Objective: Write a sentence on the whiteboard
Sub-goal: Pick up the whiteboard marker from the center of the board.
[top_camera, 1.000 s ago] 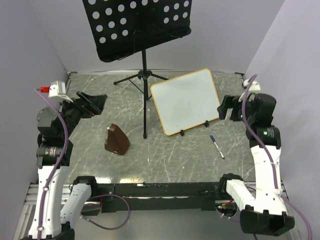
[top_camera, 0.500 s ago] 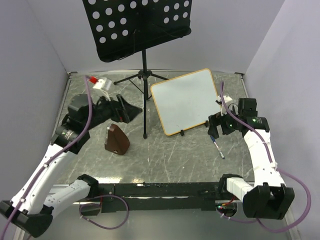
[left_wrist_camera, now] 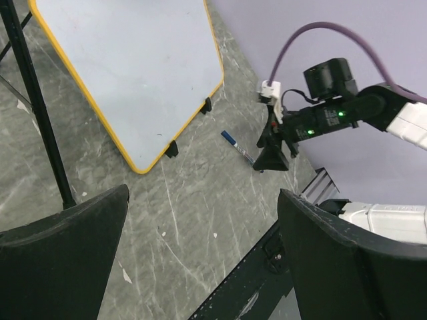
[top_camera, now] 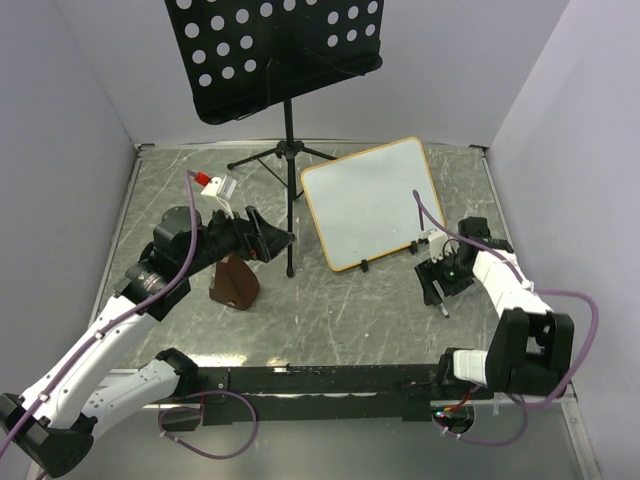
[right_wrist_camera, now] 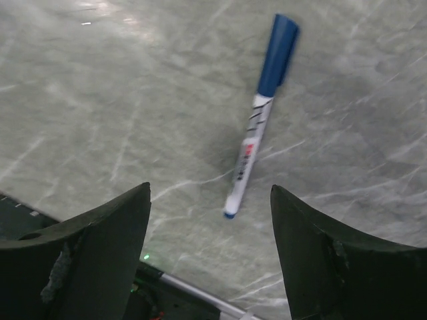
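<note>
The whiteboard [top_camera: 370, 205] leans at the back right on two black clip feet; its face is blank and no sentence shows on it. It also fills the top left of the left wrist view as the whiteboard [left_wrist_camera: 133, 67]. A blue-capped white marker [right_wrist_camera: 257, 127] lies flat on the table in front of the board's right foot, seen too as the marker [left_wrist_camera: 238, 147]. My right gripper [right_wrist_camera: 210, 193] hovers open just above the marker's tail end, touching nothing; from above, the right gripper [top_camera: 437, 283] covers most of the marker [top_camera: 443, 309]. My left gripper [top_camera: 278, 240] is open and empty, beside the stand's pole.
A black perforated music stand [top_camera: 270, 50] rises at the back; its pole [top_camera: 290, 210] and tripod legs stand just left of the whiteboard. A brown wedge-shaped block [top_camera: 233, 281] sits under my left arm. The black front rail [top_camera: 330, 380] runs along the near edge.
Both arms have swung in from the sides. The left gripper moved right toward the stand pole. The right gripper came left and down over the marker. Both stayed open.
</note>
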`<state>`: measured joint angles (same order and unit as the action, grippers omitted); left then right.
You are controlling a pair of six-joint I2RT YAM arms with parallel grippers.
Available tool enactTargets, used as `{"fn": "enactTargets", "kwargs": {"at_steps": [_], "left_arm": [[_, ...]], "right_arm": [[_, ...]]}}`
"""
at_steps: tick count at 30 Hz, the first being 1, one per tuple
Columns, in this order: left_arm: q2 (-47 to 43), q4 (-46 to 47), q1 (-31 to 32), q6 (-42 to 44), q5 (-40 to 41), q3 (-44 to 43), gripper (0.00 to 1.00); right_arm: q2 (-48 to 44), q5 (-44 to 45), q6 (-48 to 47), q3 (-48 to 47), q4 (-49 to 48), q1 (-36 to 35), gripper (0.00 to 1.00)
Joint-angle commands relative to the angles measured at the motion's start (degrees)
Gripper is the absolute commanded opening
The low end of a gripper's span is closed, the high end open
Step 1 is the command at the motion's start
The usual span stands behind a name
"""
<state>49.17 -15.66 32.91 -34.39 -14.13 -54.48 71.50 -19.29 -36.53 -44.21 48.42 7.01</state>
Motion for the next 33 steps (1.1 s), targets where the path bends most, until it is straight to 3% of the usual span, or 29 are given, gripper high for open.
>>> {"fn": "enactTargets", "kwargs": {"at_steps": [1, 12, 15, 16, 19, 20, 24, 29, 33], "left_arm": [[0.6, 4.1, 0.2, -0.6, 0.5, 0.1, 0.97], [1.4, 6.1, 0.4, -1.6, -0.8, 0.6, 0.97], [1.2, 7.2, 0.4, -2.8, -1.9, 1.4, 0.97], [1.2, 7.8, 0.3, -3.2, -2.4, 1.7, 0.97], [1.1, 10.8, 0.4, -6.3, -4.1, 3.3, 0.97], [1.2, 12.8, 0.4, -7.1, -4.6, 4.2, 0.97], [2.7, 19.3, 0.9, -11.9, -8.0, 6.2, 0.98], [8.0, 25.6, 3.4, -17.6, -9.5, 6.6, 0.98], [13.9, 28.9, 6.4, -20.6, -10.3, 5.3, 0.99]], "right_arm": [[6.3, 5.8, 0.1, -0.7, -9.3, 0.1, 0.77], [15.7, 7.1, 3.2, -1.9, -14.0, -1.0, 0.48], [16.2, 7.9, 3.0, -1.1, -14.5, -1.1, 0.31], [16.5, 8.2, 2.9, -0.9, -14.6, -1.2, 0.21], [15.9, 8.9, 2.3, 0.5, -15.3, -1.1, 0.03], [15.3, 9.0, 2.0, 0.7, -15.1, -1.0, 0.0], [8.6, 5.6, -1.5, 0.3, -11.0, -0.9, 0.0], [0.5, -7.1, -6.0, -4.7, -1.9, -2.0, 0.0], [-3.9, -15.9, -6.0, -8.3, 4.8, -8.6, 0.0]]}}
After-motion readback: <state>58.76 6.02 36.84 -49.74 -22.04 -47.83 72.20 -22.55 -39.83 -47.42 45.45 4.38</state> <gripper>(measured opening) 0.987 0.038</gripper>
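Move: The marker's middle lies about 4 cm ahead of the right hand, 3 cm to its right and 5 cm below, cap end pointing outward and a little left. Beyond it, the whiteboard's middle is roughly 27 cm ahead of that hand and 13 cm to its left; the right black clip on its near edge is some 16 cm ahead and 2 cm left. From the left hand the marker is about 38 cm to the right, 2 cm ahead and 31 cm lower. Down, forward and a little right, about 6 cm in all, the right hand sinks to the marker while its fingers close and pinch the barrel just behind the cap, then lifts it about 6 cm, swinging left and turning slightly counter-clockwise. The left hand, open and empty, stays nearly put at first, then drifts some 6 cm right, rolling and turning clockwise. ##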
